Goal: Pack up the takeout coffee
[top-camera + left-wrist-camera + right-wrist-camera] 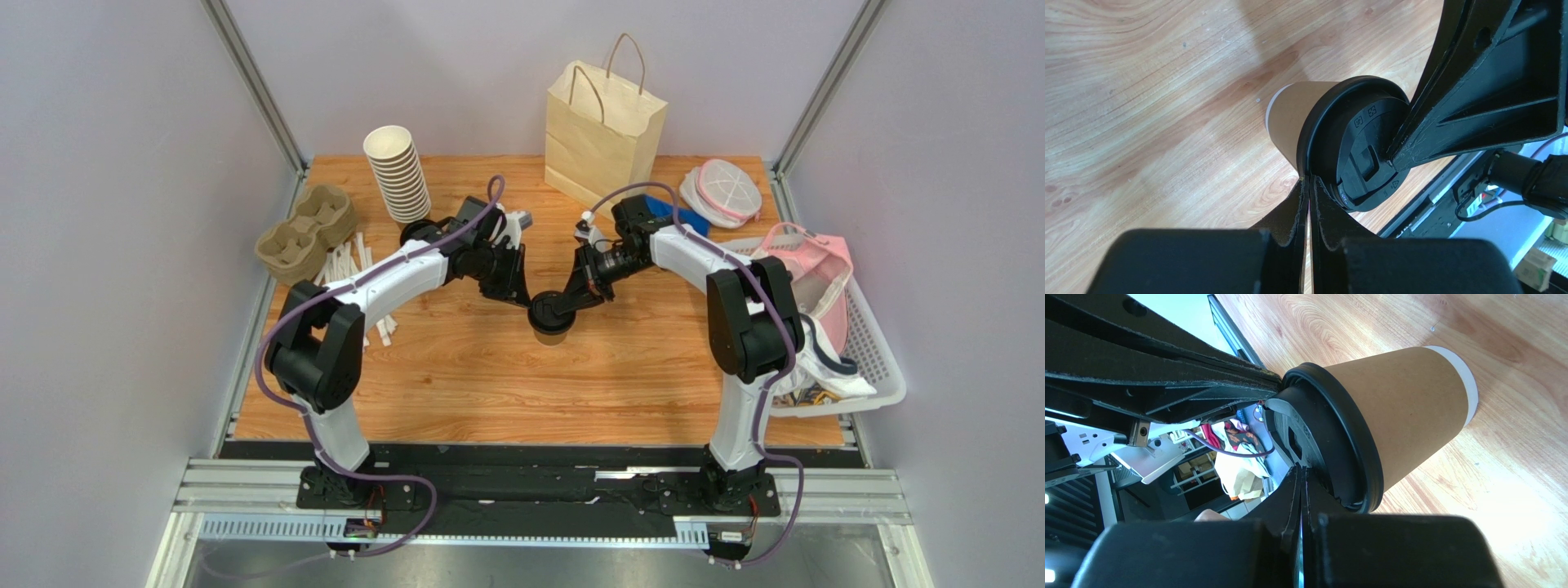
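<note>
The takeout coffee (551,321), a brown kraft cup with a black lid, stands upright at the middle of the wooden table. My left gripper (528,299) and right gripper (570,299) are both shut, and their tips meet the lid from either side. In the left wrist view my shut gripper (1310,182) touches the rim of the lid (1352,147), and the right gripper's fingers (1475,92) rest on the lid top. In the right wrist view my shut gripper (1301,473) touches the lid (1333,447) above the brown cup wall (1407,410).
A kraft paper bag (604,116) with handles stands at the back. A stack of lidless cups (398,172), pulp cup carriers (303,230) and white sticks (356,263) lie at the left. A white basket (877,355) with pink cloth sits at the right.
</note>
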### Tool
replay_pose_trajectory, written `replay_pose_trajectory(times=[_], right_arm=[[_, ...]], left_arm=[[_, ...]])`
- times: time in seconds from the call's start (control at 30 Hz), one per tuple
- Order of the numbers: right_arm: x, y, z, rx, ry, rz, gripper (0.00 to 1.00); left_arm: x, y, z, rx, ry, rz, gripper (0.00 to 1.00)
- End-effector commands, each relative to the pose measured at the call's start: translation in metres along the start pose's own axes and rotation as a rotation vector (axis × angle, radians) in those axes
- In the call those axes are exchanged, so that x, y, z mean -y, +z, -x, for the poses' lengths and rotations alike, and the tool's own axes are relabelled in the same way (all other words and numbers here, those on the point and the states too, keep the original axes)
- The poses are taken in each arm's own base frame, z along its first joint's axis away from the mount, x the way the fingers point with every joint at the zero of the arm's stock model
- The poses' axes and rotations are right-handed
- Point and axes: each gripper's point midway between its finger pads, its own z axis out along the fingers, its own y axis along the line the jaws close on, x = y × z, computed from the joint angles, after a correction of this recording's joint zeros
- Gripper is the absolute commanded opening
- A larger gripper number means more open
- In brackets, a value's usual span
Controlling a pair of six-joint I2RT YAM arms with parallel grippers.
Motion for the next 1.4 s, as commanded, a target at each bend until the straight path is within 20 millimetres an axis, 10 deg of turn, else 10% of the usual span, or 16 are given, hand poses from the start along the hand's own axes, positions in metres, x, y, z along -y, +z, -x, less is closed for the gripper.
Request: replay_pose_trajectory(times=[0.0, 0.4, 0.9, 1.17, 1.37], right_arm=[[0.092, 0.018, -0.005, 0.002, 0.017, -0.314, 0.0], [0.068, 0.013, 0.003, 0.028, -0.038, -0.252, 0.0], [-0.074, -0.04, 0.014, 0.096, -0.294, 0.023, 0.2], [-0.033, -0.053, -0.001, 0.124, -0.309, -0.228, 0.25], [-0.008, -0.057, -0.015, 0.098, -0.313, -0.329, 0.54]], left_arm=[[-0.021, 0.021, -0.02, -0.067, -0.001, 0.058, 0.07], [0.02, -0.03, 0.016, 0.092, 0.088, -0.044, 0.15], [0.059, -0.102, 0.029, 0.212, 0.194, -0.169, 0.39], [0.066, -0.109, 0.023, 0.183, 0.222, -0.197, 0.39], [0.061, -0.101, 0.011, 0.159, 0.166, -0.258, 0.51]])
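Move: My closed left fingertips are on the left rim of the lidded cup; the lid's middle lies about 4 cm to their right, 1 cm nearer me and just below. From my closed right fingertips, on its right far side, the lid's middle is some 4 cm left, 1 cm back and 2 cm down. The spare lids stand roughly 20 cm left of my left hand and 16 cm ahead; the paper bag stands about 35 cm ahead of my right hand and 7 cm right. I keep both closed grippers on the lid a moment more, then my left hand comes free first, rising briskly about 11 cm and drifting back a little, its fingers opening partway and swinging flatter. My right hand follows, lifting off some 6 cm, then dipping slightly and drawing off to the right while its fingers tip more steeply down and open to about half. ##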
